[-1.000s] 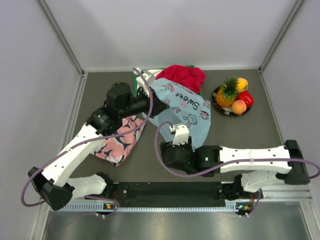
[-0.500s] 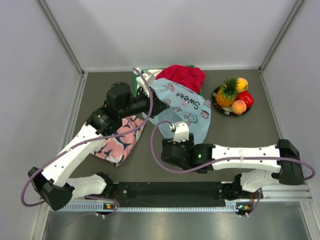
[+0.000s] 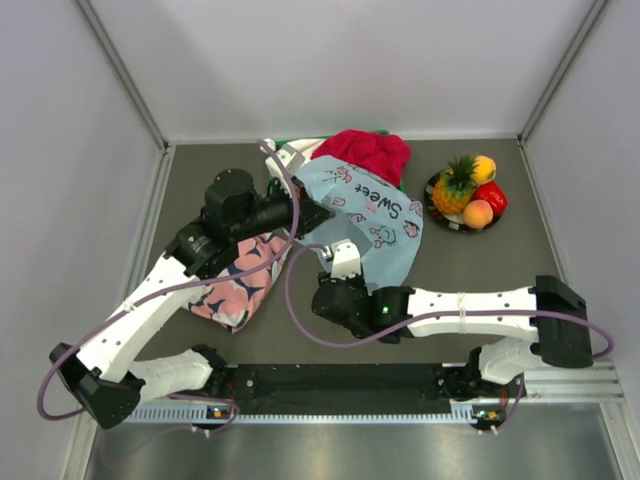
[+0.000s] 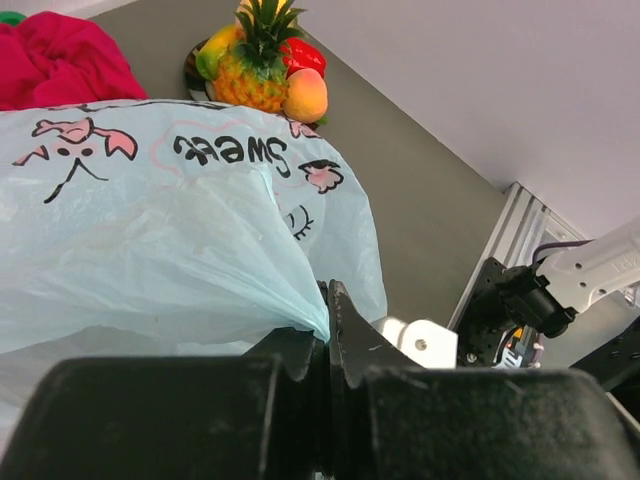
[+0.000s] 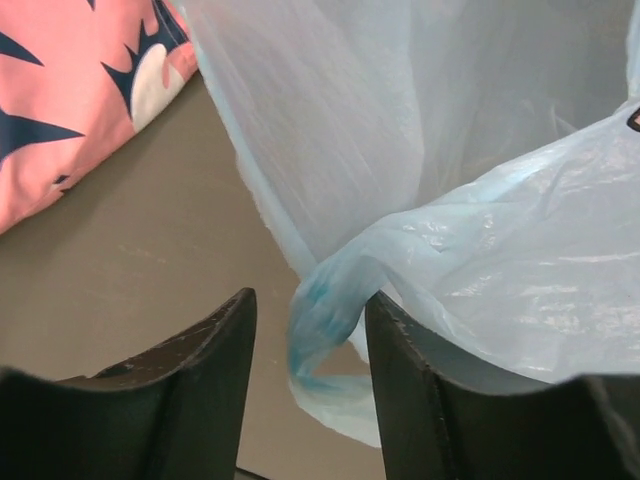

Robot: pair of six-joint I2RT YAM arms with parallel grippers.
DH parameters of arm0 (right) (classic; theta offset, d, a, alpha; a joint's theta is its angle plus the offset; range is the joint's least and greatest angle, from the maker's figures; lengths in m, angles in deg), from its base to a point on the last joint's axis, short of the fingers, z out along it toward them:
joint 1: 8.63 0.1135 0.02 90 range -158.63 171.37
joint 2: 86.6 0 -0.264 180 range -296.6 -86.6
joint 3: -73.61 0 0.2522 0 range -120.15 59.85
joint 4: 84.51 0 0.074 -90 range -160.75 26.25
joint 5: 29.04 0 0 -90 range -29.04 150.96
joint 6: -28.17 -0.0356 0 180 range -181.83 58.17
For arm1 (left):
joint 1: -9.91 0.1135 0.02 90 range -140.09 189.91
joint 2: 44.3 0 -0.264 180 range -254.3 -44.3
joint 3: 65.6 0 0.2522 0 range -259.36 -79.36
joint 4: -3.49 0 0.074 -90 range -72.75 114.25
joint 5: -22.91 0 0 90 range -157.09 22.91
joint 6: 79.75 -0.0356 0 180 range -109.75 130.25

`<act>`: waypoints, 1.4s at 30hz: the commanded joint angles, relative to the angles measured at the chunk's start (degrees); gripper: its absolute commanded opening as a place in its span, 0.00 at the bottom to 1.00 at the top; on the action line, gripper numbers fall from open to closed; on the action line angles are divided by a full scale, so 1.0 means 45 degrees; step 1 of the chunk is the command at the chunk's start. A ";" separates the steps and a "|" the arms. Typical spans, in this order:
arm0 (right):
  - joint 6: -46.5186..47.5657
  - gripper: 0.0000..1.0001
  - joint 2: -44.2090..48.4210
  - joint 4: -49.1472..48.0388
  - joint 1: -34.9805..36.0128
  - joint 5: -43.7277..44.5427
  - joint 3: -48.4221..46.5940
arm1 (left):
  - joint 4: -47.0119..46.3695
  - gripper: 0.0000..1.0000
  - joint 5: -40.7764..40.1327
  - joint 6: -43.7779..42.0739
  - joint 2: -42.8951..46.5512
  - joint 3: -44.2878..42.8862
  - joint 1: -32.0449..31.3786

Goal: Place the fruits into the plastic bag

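The light-blue plastic bag [image 3: 370, 215] printed "Sweet" lies mid-table, partly over red cloth. My left gripper [image 3: 322, 213] is shut on a bunched edge of the plastic bag [image 4: 180, 230], lifting it. My right gripper [image 5: 312, 330] is open, its jaws standing either side of a twisted bag handle [image 5: 325, 305] well above the table, just below the bag's near edge [image 3: 343, 250]. The pineapple [image 3: 455, 186], mango [image 3: 484, 167], peach [image 3: 478, 213] and red fruit [image 3: 492, 196] sit together on a dark plate [image 3: 440, 217] at the right; they also show in the left wrist view [image 4: 262, 62].
A pink cloth with navy shark print [image 3: 240, 280] lies left of the bag, also in the right wrist view [image 5: 70, 90]. Red clothes [image 3: 365, 152] on a green tray sit behind the bag. Enclosure walls ring the table.
My right arm has moved left and forward, bringing its open gripper up to the bag's near handle. My left gripper stayed in place, still holding the bag.
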 commanded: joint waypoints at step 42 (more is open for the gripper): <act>0.4947 0.00 0.5306 -0.1182 -0.8069 -0.3460 -0.1151 | 0.3006 0.00 -0.5533 -0.0890 -0.0971 -0.1439 0.0510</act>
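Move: The plastic bag's loose hanging fold sits between the right hand's open fingers, roughly 1 cm ahead and 2 cm below their midpoint. From that hand, the pink patterned cloth is about 21 cm left and 4 cm ahead; the green tray is straight ahead some 28 cm; the fruit plate is about 24 cm ahead and 32 cm right. All three are roughly 10 to 13 cm lower. From the left hand, the fold is about 8 cm back, 2 cm left and 20 cm down. The bag's loose fold is pinched as the right hand dips a couple of centimetres and shuts its fingers, then carried up over 20 cm and rightwards, and finally forward and slightly down towards the fruit plate. The left hand, still pinching the rim, swings left and up about 9 cm, then comes down and forward, turned some 20 degrees counter-clockwise, drawing the bag apart. ##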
